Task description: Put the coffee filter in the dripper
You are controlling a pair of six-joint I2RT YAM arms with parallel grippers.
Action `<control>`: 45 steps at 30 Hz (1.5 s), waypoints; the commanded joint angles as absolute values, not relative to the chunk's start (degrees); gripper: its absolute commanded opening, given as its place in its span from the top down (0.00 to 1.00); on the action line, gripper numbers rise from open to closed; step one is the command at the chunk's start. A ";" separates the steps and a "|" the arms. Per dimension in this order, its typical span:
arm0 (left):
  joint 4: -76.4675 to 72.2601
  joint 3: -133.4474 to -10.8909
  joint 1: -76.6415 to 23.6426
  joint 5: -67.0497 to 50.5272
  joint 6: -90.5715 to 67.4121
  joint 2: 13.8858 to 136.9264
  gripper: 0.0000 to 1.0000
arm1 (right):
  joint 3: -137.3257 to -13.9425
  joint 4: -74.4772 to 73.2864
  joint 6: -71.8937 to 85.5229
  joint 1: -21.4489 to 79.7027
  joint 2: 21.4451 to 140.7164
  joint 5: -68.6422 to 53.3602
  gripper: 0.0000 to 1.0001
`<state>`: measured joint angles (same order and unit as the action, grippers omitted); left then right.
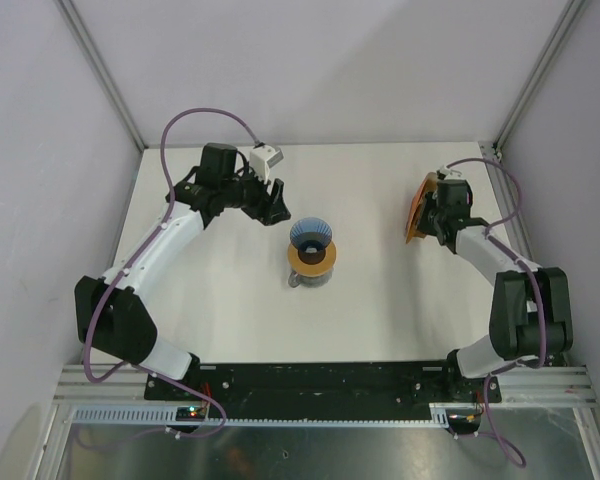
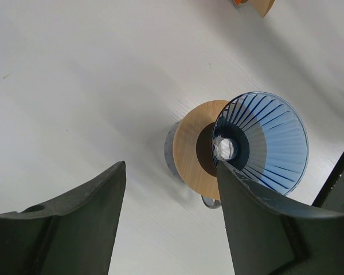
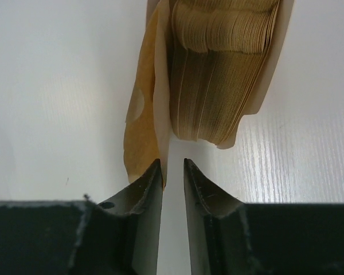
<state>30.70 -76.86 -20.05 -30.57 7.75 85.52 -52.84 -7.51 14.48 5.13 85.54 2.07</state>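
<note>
The dripper [image 1: 310, 234] [image 2: 269, 137], a translucent blue ribbed cone, sits upright on a flat brown ring [image 1: 312, 258] [image 2: 195, 149] in mid-table. My left gripper [image 1: 277, 210] [image 2: 171, 166] hangs open just left of it, nothing between its fingers. At the right, a single tan coffee filter [image 3: 142, 132] stands peeled away from the thick stack of filters [image 1: 417, 205] [image 3: 223, 69]. My right gripper [image 1: 428, 220] [image 3: 172, 161] has its jaws narrowed around the filter's lower edge. That edge lies against the left finger, and a slim gap still shows beside the right finger.
The brown ring rests on a clear glass jug [image 1: 302, 280] [image 2: 171, 154]. White walls with metal posts close the table at the back and sides. The filter stack stands close to the right wall [image 1: 540, 150].
</note>
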 commanded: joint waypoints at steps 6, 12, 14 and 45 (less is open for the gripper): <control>30.11 -77.19 -19.60 -32.67 7.91 84.69 0.30 | -56.34 -5.03 13.86 5.46 87.15 2.66 0.97; 30.07 -76.97 -19.56 -31.94 8.49 84.29 0.30 | -57.37 -9.62 13.52 6.38 81.97 5.02 1.00; 30.13 -77.14 -19.57 -31.52 8.67 84.18 0.30 | -58.29 -13.30 13.62 6.65 79.44 6.22 1.00; 38.33 -95.89 -34.99 -24.52 6.56 79.24 0.01 | -98.49 -48.81 18.01 46.96 80.25 18.01 1.00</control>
<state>35.70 -91.15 -32.29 -28.73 6.68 80.55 -93.89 -46.28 16.38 42.94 76.82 13.93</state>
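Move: The coffee filter stands with its near edge at the right hand's fingertips, its middle about 5 cm ahead and 2 cm left; the filter pack is some 6 cm ahead, 2 cm right. The dripper on its server lies around 27 cm left and 9 cm back, the dripper a little above hand level. From the left hand, the filter is roughly 34 cm right, 10 cm ahead and 13 cm lower; the dripper is about 8 cm right, 4 cm back and 8 cm below. The right fingers close fully on the filter's near edge and pinch it, then draw it up about 25 cm out of the pack, back some 11 cm, and swing it left about 19 cm towards the dripper, turning counter-clockwise. Late on, the empty left hand rises some 12 cm, moves right and back, and opens wide as the filter nears it. ##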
